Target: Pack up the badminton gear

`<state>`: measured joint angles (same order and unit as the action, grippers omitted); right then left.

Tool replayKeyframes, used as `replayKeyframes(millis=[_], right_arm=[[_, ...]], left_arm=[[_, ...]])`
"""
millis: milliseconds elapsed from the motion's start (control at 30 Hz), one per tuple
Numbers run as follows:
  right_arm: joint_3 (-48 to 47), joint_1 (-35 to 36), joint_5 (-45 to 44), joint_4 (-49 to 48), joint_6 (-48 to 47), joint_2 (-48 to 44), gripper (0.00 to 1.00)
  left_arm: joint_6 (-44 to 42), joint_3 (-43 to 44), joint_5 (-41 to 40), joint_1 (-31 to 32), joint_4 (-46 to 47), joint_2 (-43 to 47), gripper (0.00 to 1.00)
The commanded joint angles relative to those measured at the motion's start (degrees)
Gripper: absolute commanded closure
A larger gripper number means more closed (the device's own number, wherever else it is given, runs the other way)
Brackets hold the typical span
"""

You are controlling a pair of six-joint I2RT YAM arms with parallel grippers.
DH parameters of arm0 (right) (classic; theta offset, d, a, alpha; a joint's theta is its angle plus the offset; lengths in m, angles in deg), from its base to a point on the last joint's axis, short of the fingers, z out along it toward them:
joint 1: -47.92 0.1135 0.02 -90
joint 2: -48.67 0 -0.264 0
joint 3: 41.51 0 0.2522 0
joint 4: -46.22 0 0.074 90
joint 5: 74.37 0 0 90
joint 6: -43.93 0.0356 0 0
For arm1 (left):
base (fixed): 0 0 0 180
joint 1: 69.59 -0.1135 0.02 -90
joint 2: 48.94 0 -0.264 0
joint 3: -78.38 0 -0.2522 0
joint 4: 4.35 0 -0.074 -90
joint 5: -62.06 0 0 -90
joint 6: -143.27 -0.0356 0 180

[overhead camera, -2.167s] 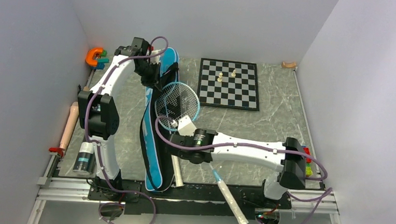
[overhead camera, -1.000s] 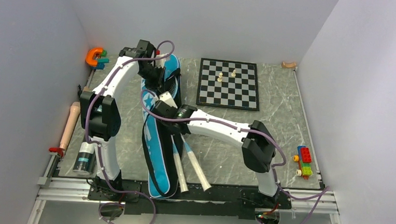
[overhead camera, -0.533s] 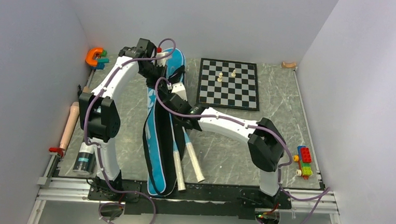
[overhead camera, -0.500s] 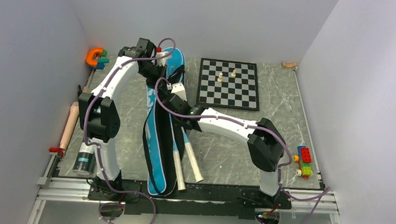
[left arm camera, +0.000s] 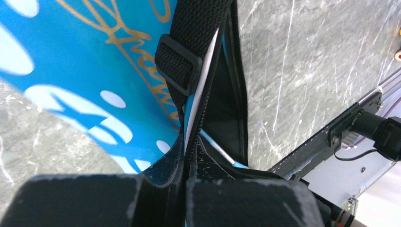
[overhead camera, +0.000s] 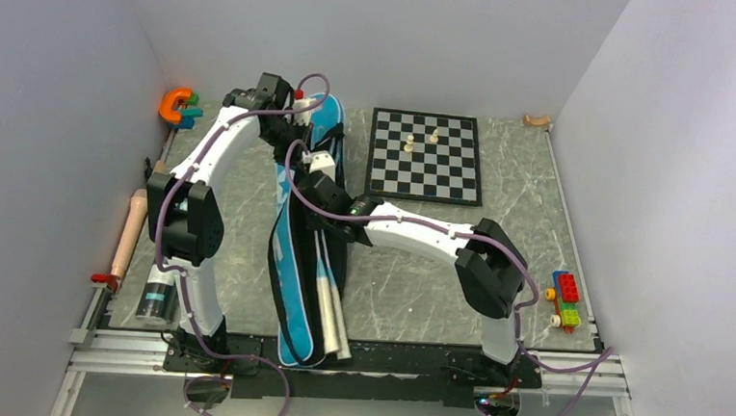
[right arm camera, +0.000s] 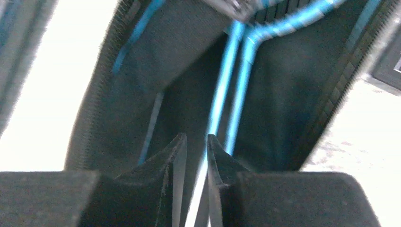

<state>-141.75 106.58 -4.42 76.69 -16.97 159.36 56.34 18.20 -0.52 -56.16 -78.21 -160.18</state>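
Note:
The blue racket bag [overhead camera: 289, 251] lies lengthwise left of centre, its zip side gaping. My left gripper [overhead camera: 287, 134] is shut on the bag's black zip edge [left arm camera: 208, 71] at the far end and holds it up; in the left wrist view the gripper [left arm camera: 185, 177] pinches that edge. My right gripper [overhead camera: 320, 171] reaches into the opening. In the right wrist view its jaws [right arm camera: 196, 137] stand slightly apart, open, with a light-blue racket shaft [right arm camera: 222, 94] running loosely between them beside a second shaft [right arm camera: 243, 80]. Two white handles [overhead camera: 336, 327] stick out of the bag's near end.
A chessboard [overhead camera: 425, 156] with two pieces lies at the back right of the bag. An orange clamp tool [overhead camera: 174, 105] sits at the far left, a toy brick car [overhead camera: 565, 299] at the right edge, a dark canister [overhead camera: 157, 294] by the left arm's base.
My right arm swung the second racket up into the bag, so its handle now lies next to the first. The right jaws have parted off the shaft. The left gripper kept its hold.

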Motion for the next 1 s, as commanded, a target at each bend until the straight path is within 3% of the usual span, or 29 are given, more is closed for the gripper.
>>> replayKeyframes(millis=[0,200,467,633,833,967], right_arm=[[1.09,-0.99,7.64,-9.53,-0.09,-2.01,0.73],[4.12,-3.54,12.28,-10.41,1.26,-4.37,0.70],[12.12,-8.66,13.93,-11.01,2.90,-15.29,0.40],[20.28,-12.61,15.15,-13.77,4.16,-21.80,0.32],[27.59,-15.70,26.13,-19.75,7.30,-20.46,0.22],[31.57,-16.18,32.19,-25.49,10.31,-17.54,0.21]], left_arm=[[-0.32,-0.41,4.87,1.77,-1.53,3.62,1.00],[-0.55,-0.61,4.26,1.77,-1.62,3.57,1.00],[-0.61,-0.59,3.52,1.64,-1.77,4.19,1.00],[-0.20,-0.18,3.71,1.69,-1.78,3.90,1.00],[0.09,0.55,3.85,1.68,-2.22,3.82,1.00],[0.09,0.71,3.91,1.68,-2.37,4.35,1.00]])
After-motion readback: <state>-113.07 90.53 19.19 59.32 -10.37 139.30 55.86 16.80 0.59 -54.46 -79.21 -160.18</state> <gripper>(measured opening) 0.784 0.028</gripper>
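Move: The bag's right rim, the edge the opening right hand heads for, lies about 9 cm to its right, roughly level fore-and-aft and some 5 cm lower. The two racket handles lie side by side about 22 cm back and 7 cm right of that hand; the chessboard's middle is some 15 cm ahead and 26 cm right. From the left hand, gripping the bag's other flap and strap, that right rim is about 7 cm right, 8 cm back and 9 cm below. Its fingers already parted from the racket just laid in, the right hand drifts under 2 cm left inside the bag, then swings right about 11 cm while arching some 6 cm up and back down at the right rim, opening wide and rolling about 20 degrees with its left side rising, so that the fingers end spread around that rim. The left hand keeps its pinch on the other flap, easing it barely 2 cm back and right before holding still. ##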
